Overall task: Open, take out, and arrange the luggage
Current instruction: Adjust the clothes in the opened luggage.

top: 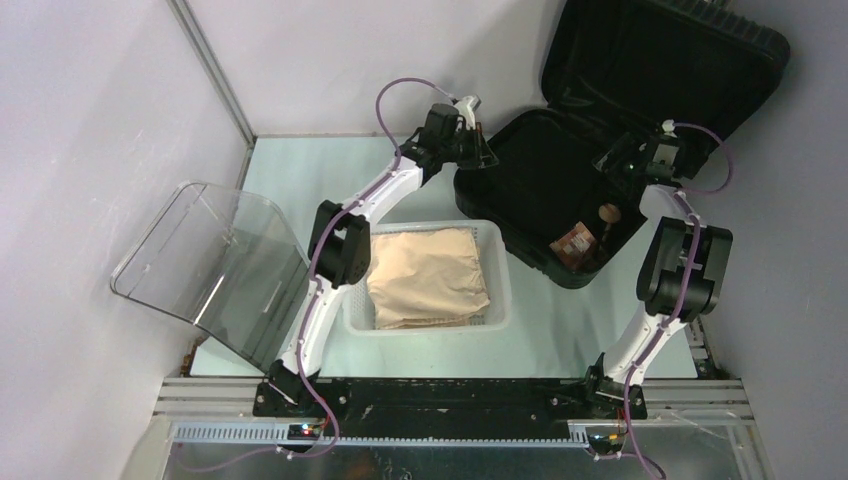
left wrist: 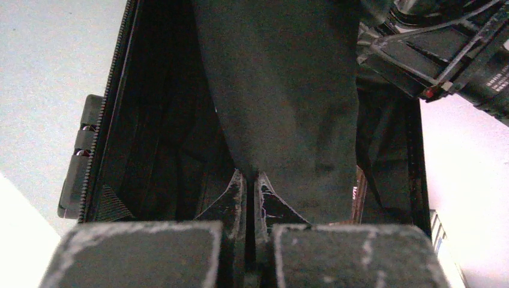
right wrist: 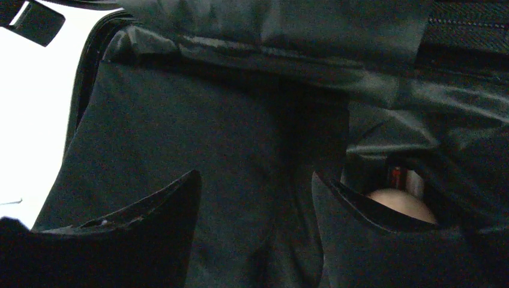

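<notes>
The luggage (top: pixel 640 70) lies open at the back right, its lid leaning up against the wall. My left gripper (top: pixel 478 148) is at the left rim of the lower shell. In the left wrist view it (left wrist: pixel 251 180) is shut on a black garment (left wrist: pixel 282 90) that stretches away from the fingertips across the inside of the case. My right gripper (top: pixel 622 165) hangs inside the shell. In the right wrist view it (right wrist: pixel 253 186) stands open just above the same black garment (right wrist: pixel 198 132), with nothing between its fingers.
A white basket (top: pixel 500 270) holding a beige folded cloth (top: pixel 428 275) sits between the arms. A clear curved plastic cover (top: pixel 215 260) stands at the left. Brown packets (top: pixel 575 240) and a round beige item (right wrist: pixel 405 204) lie in the case's near end.
</notes>
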Controlling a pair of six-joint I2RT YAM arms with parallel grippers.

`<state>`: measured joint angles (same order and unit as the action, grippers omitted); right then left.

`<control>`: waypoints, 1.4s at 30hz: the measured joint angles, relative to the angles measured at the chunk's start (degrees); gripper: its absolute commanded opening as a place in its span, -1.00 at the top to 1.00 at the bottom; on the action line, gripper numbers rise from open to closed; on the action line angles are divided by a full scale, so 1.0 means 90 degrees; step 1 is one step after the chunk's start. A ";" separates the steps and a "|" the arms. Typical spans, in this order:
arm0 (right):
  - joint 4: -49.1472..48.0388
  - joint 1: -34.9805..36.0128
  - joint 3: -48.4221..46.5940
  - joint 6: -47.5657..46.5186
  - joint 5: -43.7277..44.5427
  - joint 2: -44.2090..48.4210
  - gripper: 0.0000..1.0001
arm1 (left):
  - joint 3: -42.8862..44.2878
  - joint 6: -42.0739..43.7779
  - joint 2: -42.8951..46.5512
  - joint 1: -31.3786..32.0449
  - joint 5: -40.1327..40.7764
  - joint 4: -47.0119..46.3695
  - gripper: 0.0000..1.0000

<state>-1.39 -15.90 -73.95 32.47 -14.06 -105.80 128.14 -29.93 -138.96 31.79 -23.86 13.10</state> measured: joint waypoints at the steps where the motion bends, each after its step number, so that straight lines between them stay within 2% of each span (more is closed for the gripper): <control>1: 0.0012 0.0017 -0.0046 0.0002 0.0015 -0.0063 -0.35 | 0.0000 0.0000 0.0000 -0.0007 -0.0007 0.0000 1.00; 10: 0.0092 0.0107 -0.0804 0.0007 0.0056 -0.0831 -0.28 | 0.0000 -0.0002 0.0000 -0.0017 -0.0046 -0.0010 1.00; 17: 0.0172 0.0226 -0.1297 0.0029 0.0092 -0.1183 -0.15 | -0.0189 -0.0063 0.0000 -0.0017 -0.0095 -0.0185 1.00; 20: 0.0187 0.0260 -0.1413 0.0046 0.0090 -0.1304 -0.16 | -0.0277 -0.0131 0.0000 -0.0019 -0.0107 -0.0204 1.00; 24: 0.0199 0.0274 -0.1430 0.0061 0.0092 -0.1418 -0.27 | -0.0287 -0.0185 0.0000 -0.0019 -0.0141 -0.0223 1.00; 27: 0.0289 0.0296 -0.1486 0.0070 0.0121 -0.1486 -0.25 | -0.0287 -0.0192 0.0000 -0.0022 -0.0189 -0.0262 1.00; 29: 0.0381 0.0318 -0.1571 0.0083 0.0155 -0.1547 -0.14 | -0.0287 -0.0199 0.0000 -0.0022 -0.0209 -0.0274 1.00; 31: 0.0403 0.0338 -0.1651 0.0097 0.0158 -0.1600 0.08 | -0.0287 -0.0202 0.0000 -0.0024 -0.0214 -0.0291 1.00; 33: 0.0410 0.0342 -0.1698 0.0112 0.0151 -0.1642 0.40 | -0.0287 -0.0204 0.0000 -0.0024 -0.0214 -0.0301 1.00; 34: 0.0408 0.0342 -0.1715 0.0097 0.0136 -0.1659 0.64 | -0.0287 -0.0209 0.0000 -0.0024 -0.0211 -0.0301 1.00; 37: 0.0379 0.0335 -0.1719 0.0102 0.0034 -0.1664 1.00 | -0.0287 -0.0248 0.0000 -0.0024 -0.0202 -0.0304 1.00; 42: 0.0143 0.0338 -0.1603 0.0102 -0.0148 -0.1574 1.00 | -0.0287 -0.0425 0.0000 -0.0024 -0.0155 -0.0393 1.00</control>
<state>-0.10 -12.86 -88.38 33.39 -15.40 -119.96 125.56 -33.76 -138.96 31.57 -25.26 9.56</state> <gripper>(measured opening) 0.062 0.019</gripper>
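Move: The black clothes' far part, where the open right fingers will shut, lies about 6 cm ahead of the right hand, 1 cm to its left and 3 cm below. The wooden brush sits some 7 cm back, 5 cm right and 10 cm below; the brown packet roughly 15 cm back, 4 cm left and 11 cm below. From the left hand, already shut on the clothes' near edge, that far part is about 25 cm right, 5 cm ahead and 7 cm lower. The black clothes in the case are taken by a second grip: the right hand reaches forward about 6 cm towards the lid hinge, sinking some 3 cm and easing left, then its open fingers shut and pinch up a fold as it starts to rise slightly. The left hand keeps its closed grip on their near edge, dipping barely a centimetre. ##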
